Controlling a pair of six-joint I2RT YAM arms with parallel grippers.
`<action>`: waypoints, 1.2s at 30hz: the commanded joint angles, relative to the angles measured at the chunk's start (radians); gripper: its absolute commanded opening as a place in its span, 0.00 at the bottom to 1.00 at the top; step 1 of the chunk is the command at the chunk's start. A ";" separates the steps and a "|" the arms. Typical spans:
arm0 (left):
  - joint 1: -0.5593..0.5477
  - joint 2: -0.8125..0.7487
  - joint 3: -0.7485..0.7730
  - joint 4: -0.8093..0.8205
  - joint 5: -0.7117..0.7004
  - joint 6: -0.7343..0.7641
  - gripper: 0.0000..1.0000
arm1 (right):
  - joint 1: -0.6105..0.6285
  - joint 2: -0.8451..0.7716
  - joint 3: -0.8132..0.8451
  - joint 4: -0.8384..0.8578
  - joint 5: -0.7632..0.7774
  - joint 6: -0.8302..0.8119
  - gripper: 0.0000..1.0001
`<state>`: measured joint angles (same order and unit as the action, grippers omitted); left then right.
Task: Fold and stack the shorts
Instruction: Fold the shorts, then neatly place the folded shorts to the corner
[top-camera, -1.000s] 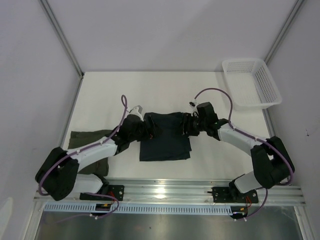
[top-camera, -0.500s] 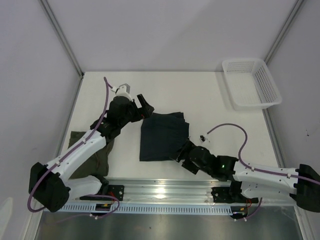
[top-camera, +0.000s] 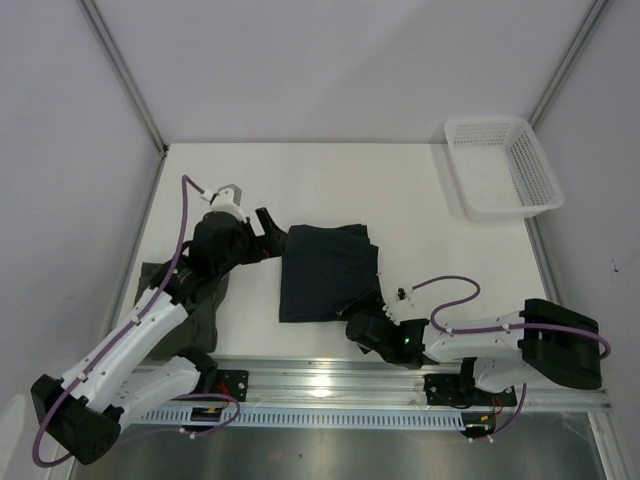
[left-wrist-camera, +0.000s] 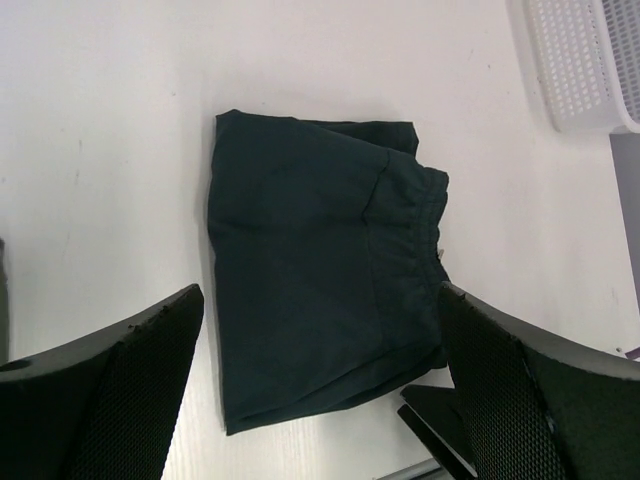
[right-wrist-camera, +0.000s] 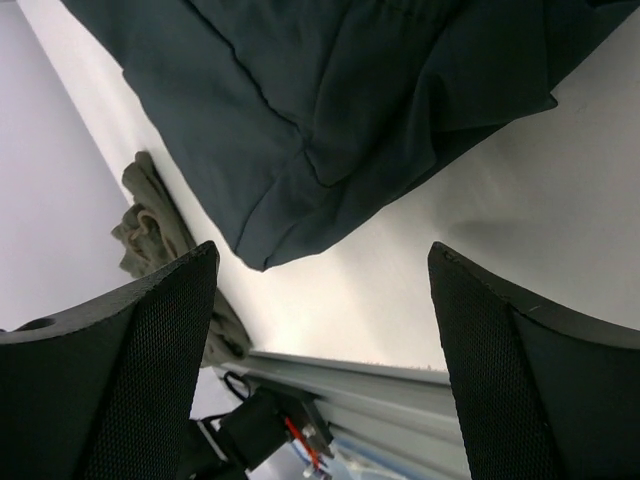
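Note:
The dark navy-teal shorts (top-camera: 325, 272) lie folded flat in the middle of the table, waistband to the right (left-wrist-camera: 320, 290). The olive-green shorts (top-camera: 205, 315) lie crumpled at the near left, partly under my left arm (right-wrist-camera: 150, 230). My left gripper (top-camera: 272, 235) hovers open just left of the navy pair's far left corner, holding nothing (left-wrist-camera: 320, 292). My right gripper (top-camera: 362, 322) is open and low by the navy pair's near right corner, also empty (right-wrist-camera: 320, 255). The navy shorts (right-wrist-camera: 350, 110) fill the top of the right wrist view.
A white mesh basket (top-camera: 502, 165) stands at the far right corner (left-wrist-camera: 580, 60). The metal rail (top-camera: 330, 380) runs along the near table edge, close under my right gripper (right-wrist-camera: 340, 390). Grey walls enclose the table.
Both grippers have let go of the navy shorts, which now lie folded. The left arm drew back to the left; the right arm swung down toward the near edge.

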<state>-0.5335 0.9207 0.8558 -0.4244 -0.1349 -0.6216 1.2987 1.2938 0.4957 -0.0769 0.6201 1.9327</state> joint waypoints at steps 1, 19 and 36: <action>0.006 -0.052 -0.003 -0.060 -0.037 0.043 0.99 | 0.027 0.067 0.063 0.040 0.138 0.198 0.86; 0.006 -0.123 0.014 -0.149 -0.077 0.072 0.99 | 0.017 0.383 0.075 0.152 0.130 0.448 0.73; 0.004 -0.095 -0.003 -0.125 -0.065 0.068 0.99 | -0.314 0.271 0.029 0.298 -0.296 -0.460 0.00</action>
<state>-0.5335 0.8135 0.8536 -0.5777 -0.2035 -0.5739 1.0527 1.5944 0.4477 0.3866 0.4843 1.8603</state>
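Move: The dark green shorts' middle lies about 11 cm ahead of the right gripper, 5 cm to its left and 5 cm below. Directly behind that gripper, some 10 cm back, runs the metal rail. The folded olive shorts are roughly 41 cm to its left and 2 cm farther out. From the left gripper, the dark green shorts lie level in reach, about 12 cm to the right and 21 cm below. Slide the open right gripper forward about 6 cm and down 4 cm onto the near edge of the dark green shorts, drifting left first and then swinging back right as the fingers shut and pinch the cloth; turn the wrist some 10 degrees clockwise. Ease the left gripper back and left, away from the shorts, fingers still wide open. ##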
